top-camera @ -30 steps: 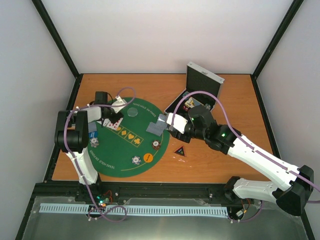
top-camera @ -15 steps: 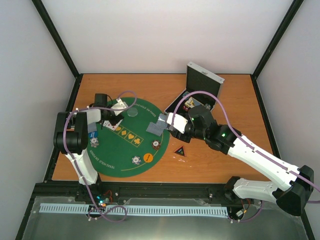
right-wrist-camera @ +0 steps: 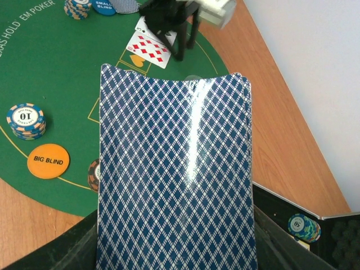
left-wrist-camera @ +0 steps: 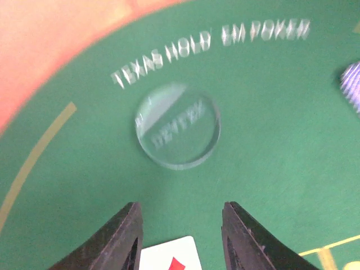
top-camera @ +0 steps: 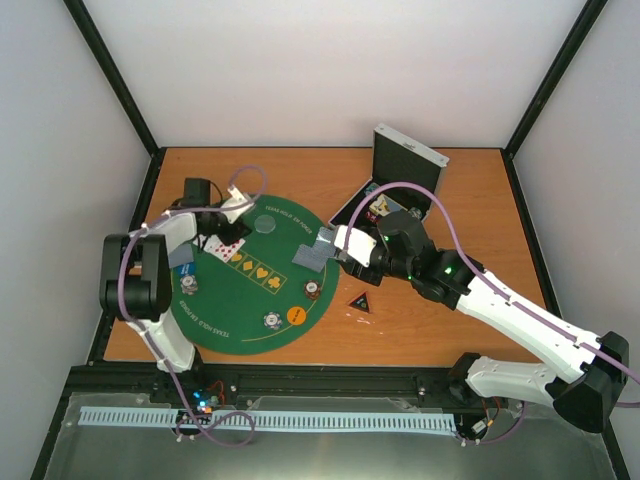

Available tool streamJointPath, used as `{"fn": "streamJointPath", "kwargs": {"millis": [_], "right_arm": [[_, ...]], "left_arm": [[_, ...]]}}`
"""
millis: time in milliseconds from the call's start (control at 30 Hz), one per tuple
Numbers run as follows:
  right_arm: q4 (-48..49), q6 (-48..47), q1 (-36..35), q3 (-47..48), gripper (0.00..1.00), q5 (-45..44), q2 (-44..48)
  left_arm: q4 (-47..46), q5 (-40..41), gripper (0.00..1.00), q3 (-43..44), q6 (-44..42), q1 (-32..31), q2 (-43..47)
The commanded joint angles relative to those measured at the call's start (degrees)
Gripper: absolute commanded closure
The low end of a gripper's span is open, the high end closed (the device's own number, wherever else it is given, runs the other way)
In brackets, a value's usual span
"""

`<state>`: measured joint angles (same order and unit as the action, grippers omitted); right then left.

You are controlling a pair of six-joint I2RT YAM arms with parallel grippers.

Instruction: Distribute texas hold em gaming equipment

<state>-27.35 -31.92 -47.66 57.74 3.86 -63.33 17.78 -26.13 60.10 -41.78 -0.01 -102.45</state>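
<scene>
My right gripper (top-camera: 335,247) is shut on a deck of blue-patterned playing cards (right-wrist-camera: 174,174), held over the right edge of the green mat (top-camera: 240,305); the same playing cards (top-camera: 312,255) show from above. My left gripper (left-wrist-camera: 180,212) stands open and low over the mat, pointing at the clear disc (left-wrist-camera: 177,125). A face-up card corner (left-wrist-camera: 170,256) lies on the mat below its fingers. Face-up cards (top-camera: 228,248) lie close by its jaws. On the mat sit a blue chip (top-camera: 189,284), a red chip (top-camera: 313,289), a white chip (top-camera: 271,320) and the orange disc (top-camera: 296,315). The black triangular marker (top-camera: 361,300) lies on the wood.
The open silver case (top-camera: 405,160) stands at the back right, behind my right arm, with a chip (right-wrist-camera: 304,226) inside. A blue disc (right-wrist-camera: 104,5) and a chip stack (right-wrist-camera: 77,7) sit at the mat's left side. Black frame posts border the table.
My left gripper has risen a little over the face-up cards. The right gripper and its deck have stayed put.
</scene>
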Motion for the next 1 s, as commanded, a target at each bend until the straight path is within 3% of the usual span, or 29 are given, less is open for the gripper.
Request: {"fn": "streamJointPath", "kwargs": {"millis": [0,233,400,533,767,967], "right_arm": [[-0.33,0.00,-0.33,1.26,0.47,0.05,0.13],[1.75,-0.14,-0.33,0.97,0.47,1.34,-1.55],[2.86,-0.23,-0.33,1.79,0.47,2.31,-3.46],[3.00,-0.25,-0.33,2.24,0.48,2.81,-4.08],[3.15,0.36,-0.51,2.27,0.48,3.26,-3.89],[3.21,0.59,-0.66,2.32,0.48,3.45,-3.82]], "left_arm": [[5.55,-8.55,0.57,7.04,8.96,0.01,10.15],[12.73,-21.22,0.30,10.10,18.46,-0.68,22.53],[23.58,-31.35,0.17,13.87,24.12,-6.52,22.68],[25.88,-36.61,0.01,13.93,27.11,-11.97,22.72],[23.28,-36.52,0.00,13.06,31.08,-20.12,21.47],[18.64,-30.49,0.03,11.89,36.93,-23.42,17.90]]}}
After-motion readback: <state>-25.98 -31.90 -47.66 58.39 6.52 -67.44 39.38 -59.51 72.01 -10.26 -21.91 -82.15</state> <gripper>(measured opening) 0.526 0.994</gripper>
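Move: The deck held up in the right gripper is the left hand's goal: about 23 cm right of it, 15 cm back and some 17 cm higher. The freshly laid face-up cards lie 3 cm back and 3 cm left of the left hand; the clear disc is 4 cm ahead and 6 cm right, the face-down cards 5 cm back and 17 cm right, all about 4 cm below. From the right hand, the deck's middle sits 2 cm ahead, 3 cm left and 2 cm lower. Raise the empty left gripper well over 20 cm away from the face-up cards, then bring it back and right towards the deck, about 15 cm back and 19 cm right in all. On the way open the fingers wide and swing them to point rightward and more level. Keep the right grip on the deck, easing it slightly left and down. ##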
